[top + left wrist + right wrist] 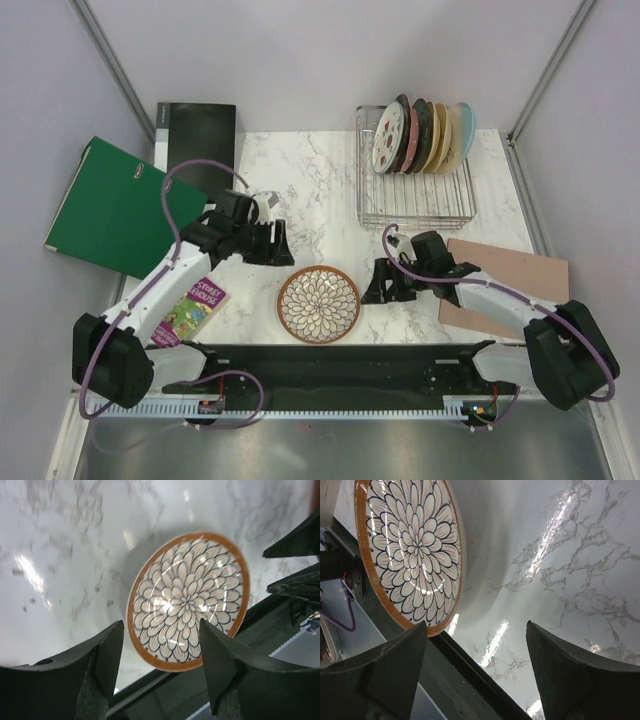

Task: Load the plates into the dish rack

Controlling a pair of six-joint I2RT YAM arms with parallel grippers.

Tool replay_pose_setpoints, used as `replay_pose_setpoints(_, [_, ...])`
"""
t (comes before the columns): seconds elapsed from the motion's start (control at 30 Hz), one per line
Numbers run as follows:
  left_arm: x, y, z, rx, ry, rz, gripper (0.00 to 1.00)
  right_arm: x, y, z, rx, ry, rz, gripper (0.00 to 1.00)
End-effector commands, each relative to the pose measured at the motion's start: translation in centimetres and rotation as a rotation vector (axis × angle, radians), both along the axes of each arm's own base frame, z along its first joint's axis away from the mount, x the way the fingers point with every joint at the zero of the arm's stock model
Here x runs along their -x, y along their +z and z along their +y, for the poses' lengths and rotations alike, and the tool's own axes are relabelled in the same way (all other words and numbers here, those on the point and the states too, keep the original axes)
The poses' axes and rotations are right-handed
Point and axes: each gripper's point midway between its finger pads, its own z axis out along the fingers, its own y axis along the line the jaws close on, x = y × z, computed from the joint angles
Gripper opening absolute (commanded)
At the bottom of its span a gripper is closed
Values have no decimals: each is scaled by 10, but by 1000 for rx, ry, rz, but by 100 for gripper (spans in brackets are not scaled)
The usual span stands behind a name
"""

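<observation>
A brown plate with a white petal lattice [318,304] lies flat on the marble table, between my two arms. My left gripper [270,243] hovers up and to the left of it, open and empty. In the left wrist view the plate [187,600] shows beyond the spread gripper [161,630]. My right gripper [378,283] stands just right of the plate, open and holding nothing. In the right wrist view the plate [410,550] sits at the upper left, off the gripper [476,627]. The dish rack [415,205] stands at the back right, with several plates upright in it, among them a fruit-patterned one [388,140] and a pink one [410,135].
A pinkish-tan board [510,275] lies under my right arm. A green binder [115,205] and a black folder [197,135] sit at the back left. A colourful booklet [192,305] lies beneath my left arm. A black rail [320,365] runs along the near edge.
</observation>
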Motion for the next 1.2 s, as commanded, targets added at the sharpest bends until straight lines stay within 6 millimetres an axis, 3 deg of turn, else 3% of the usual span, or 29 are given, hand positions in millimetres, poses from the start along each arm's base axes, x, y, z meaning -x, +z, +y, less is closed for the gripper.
replay_pose_setpoints(0.0, [27, -50, 10, 52, 150, 211, 68, -24, 5, 21, -118, -31, -45, 87])
replay_pose_setpoints(0.2, [37, -87, 27, 19, 223, 272, 68, -29, -10, 32, -148, -25, 7, 86])
replay_pose_setpoints(0.4, [45, -110, 22, 74, 237, 332, 65, -21, -28, 43, -131, 10, 46, 86])
replay_pose_setpoints(0.57, [49, -117, 0, 205, 183, 377, 42, -9, -43, 54, -130, 25, 119, 86])
replay_pose_setpoints(0.6, [49, -117, -1, 216, 185, 383, 31, -7, -45, 57, -128, 27, 130, 86])
replay_pose_setpoints(0.7, [53, -116, -7, 255, 153, 399, 15, -8, -55, 60, -115, 7, 166, 86])
replay_pose_setpoints(0.83, [59, -115, -10, 285, 148, 420, 2, -11, -65, 63, -102, 0, 200, 83])
replay_pose_setpoints(0.97, [58, -116, -8, 278, 168, 406, 2, -11, -70, 64, -83, 7, 226, 70])
replay_pose_setpoints(1.1, [55, -112, -6, 274, 178, 374, 2, -9, -71, 57, -39, 30, 186, 40])
replay_pose_setpoints(1.17, [52, -110, -6, 280, 178, 360, 2, -10, -71, 52, -13, 27, 166, 33])
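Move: The last flower plate lies flat, its middle some 8 cm right of the left hand, 7 cm back and 14 cm below; a magazine sits about 24 cm left, 9 cm back and 15 cm below that hand. From the right hand the plate's middle is roughly 13 cm left, 2 cm back and 5 cm below; the dish rack stands about 34 cm ahead and 8 cm to the right, around hand height. Left drops 13 cm and backs 7 to pinch the plate's left rim; right slides left, closing around its right rim. ##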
